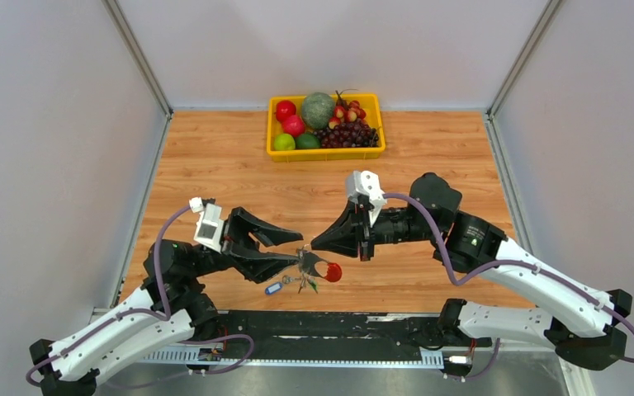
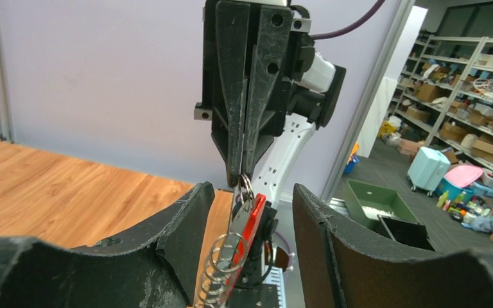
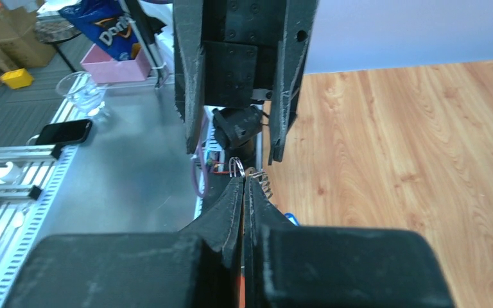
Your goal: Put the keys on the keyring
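My right gripper point(image 1: 314, 245) is shut on the small silver keyring point(image 1: 305, 261) and holds it above the table's near edge. The red key point(image 1: 333, 271) hangs from the ring, with a wire coil point(image 1: 309, 285) dangling below. In the left wrist view the ring point(image 2: 246, 188) is pinched at the right fingertips, and the red key point(image 2: 254, 221) and a wire coil point(image 2: 221, 269) hang between my open left jaws. My left gripper point(image 1: 299, 246) is open around the hanging bundle, touching nothing. The blue key point(image 1: 274, 288) lies on the wood below.
A yellow basket point(image 1: 325, 153) of fruit stands at the back centre. Grey walls close the left, right and back sides. A black and metal rail point(image 1: 330, 330) runs along the near edge by the arm bases.
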`<state>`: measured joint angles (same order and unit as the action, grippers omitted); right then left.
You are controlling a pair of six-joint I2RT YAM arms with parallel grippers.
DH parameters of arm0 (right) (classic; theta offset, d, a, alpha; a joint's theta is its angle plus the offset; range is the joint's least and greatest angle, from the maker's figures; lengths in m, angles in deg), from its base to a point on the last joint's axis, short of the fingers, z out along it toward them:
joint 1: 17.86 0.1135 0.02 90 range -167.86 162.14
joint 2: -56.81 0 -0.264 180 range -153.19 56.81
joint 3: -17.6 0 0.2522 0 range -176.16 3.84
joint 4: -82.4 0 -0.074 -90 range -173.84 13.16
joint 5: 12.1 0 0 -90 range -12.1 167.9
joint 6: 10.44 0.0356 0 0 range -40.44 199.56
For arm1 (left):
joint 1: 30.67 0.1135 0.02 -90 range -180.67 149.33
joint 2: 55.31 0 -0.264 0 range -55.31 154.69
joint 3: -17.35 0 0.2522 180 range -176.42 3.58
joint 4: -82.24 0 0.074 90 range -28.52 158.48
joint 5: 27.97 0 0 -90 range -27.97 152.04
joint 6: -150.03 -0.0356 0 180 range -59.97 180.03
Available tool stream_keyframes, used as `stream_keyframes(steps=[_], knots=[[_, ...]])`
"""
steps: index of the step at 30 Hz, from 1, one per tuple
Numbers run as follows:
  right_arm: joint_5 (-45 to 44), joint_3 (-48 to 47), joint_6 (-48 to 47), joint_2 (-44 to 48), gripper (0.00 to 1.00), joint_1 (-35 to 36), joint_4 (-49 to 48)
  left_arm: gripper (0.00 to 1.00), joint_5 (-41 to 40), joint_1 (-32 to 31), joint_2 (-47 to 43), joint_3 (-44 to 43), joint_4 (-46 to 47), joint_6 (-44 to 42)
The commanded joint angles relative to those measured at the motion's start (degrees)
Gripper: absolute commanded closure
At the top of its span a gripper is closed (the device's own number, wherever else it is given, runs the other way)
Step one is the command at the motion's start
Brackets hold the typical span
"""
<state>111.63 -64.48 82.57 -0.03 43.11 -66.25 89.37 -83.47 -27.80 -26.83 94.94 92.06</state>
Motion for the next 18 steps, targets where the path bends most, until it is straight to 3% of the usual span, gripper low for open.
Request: stream_keyframes(steps=[1, 9, 14, 18], knots=[[-7.66, -0.71, -2.58, 3.30, 1.00, 0.38, -2.76, 0.41, -2.02, -0.11, -0.77, -3.56, -6.01, -3.31], [-21.29, 2.53, -0.25, 9.45, 1.00, 0.43, 4.80, 0.43, -25.75, -0.05, -2.73, -2.97, -25.93, -5.03], [-26.43, 3.51, 2.23, 10.82, 1.00, 0.37, 9.71, 0.44, -42.45, -0.10, -1.20, -1.52, -41.47, 5.28], [-28.44, 4.21, 3.18, 11.64, 1.00, 0.41, 11.36, 0.44, -46.18, -0.10, -0.32, 4.14, -48.43, 17.88]])
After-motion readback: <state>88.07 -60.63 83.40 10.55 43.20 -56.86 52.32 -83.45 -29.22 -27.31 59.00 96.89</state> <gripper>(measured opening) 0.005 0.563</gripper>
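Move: The blue key tag lies on the table some 12 cm ahead of the open left hand, 9 cm to its left and 36 cm below. The tag's own ring and key lie about 4 cm to the right of it and 2 cm farther out. From the right hand, the tag is about 12 cm ahead, 12 cm left and 36 cm below. The bunch with the red fob, held in the right fingers, hangs about 2 cm right of the left hand and 4 cm below it. The bunch with the red fob stays pinched in the closed right fingers and is carried away from the left hand, about 5 cm right and 4 forward, as the wrist turns some 20 degrees clockwise. The still-open left hand leaves it too, sinking about 13 cm and going 10 forward, slightly left, towards the blue tag; its wrist swings counter-clockwise and tips down, fingers ending roughly level, forward-right. ##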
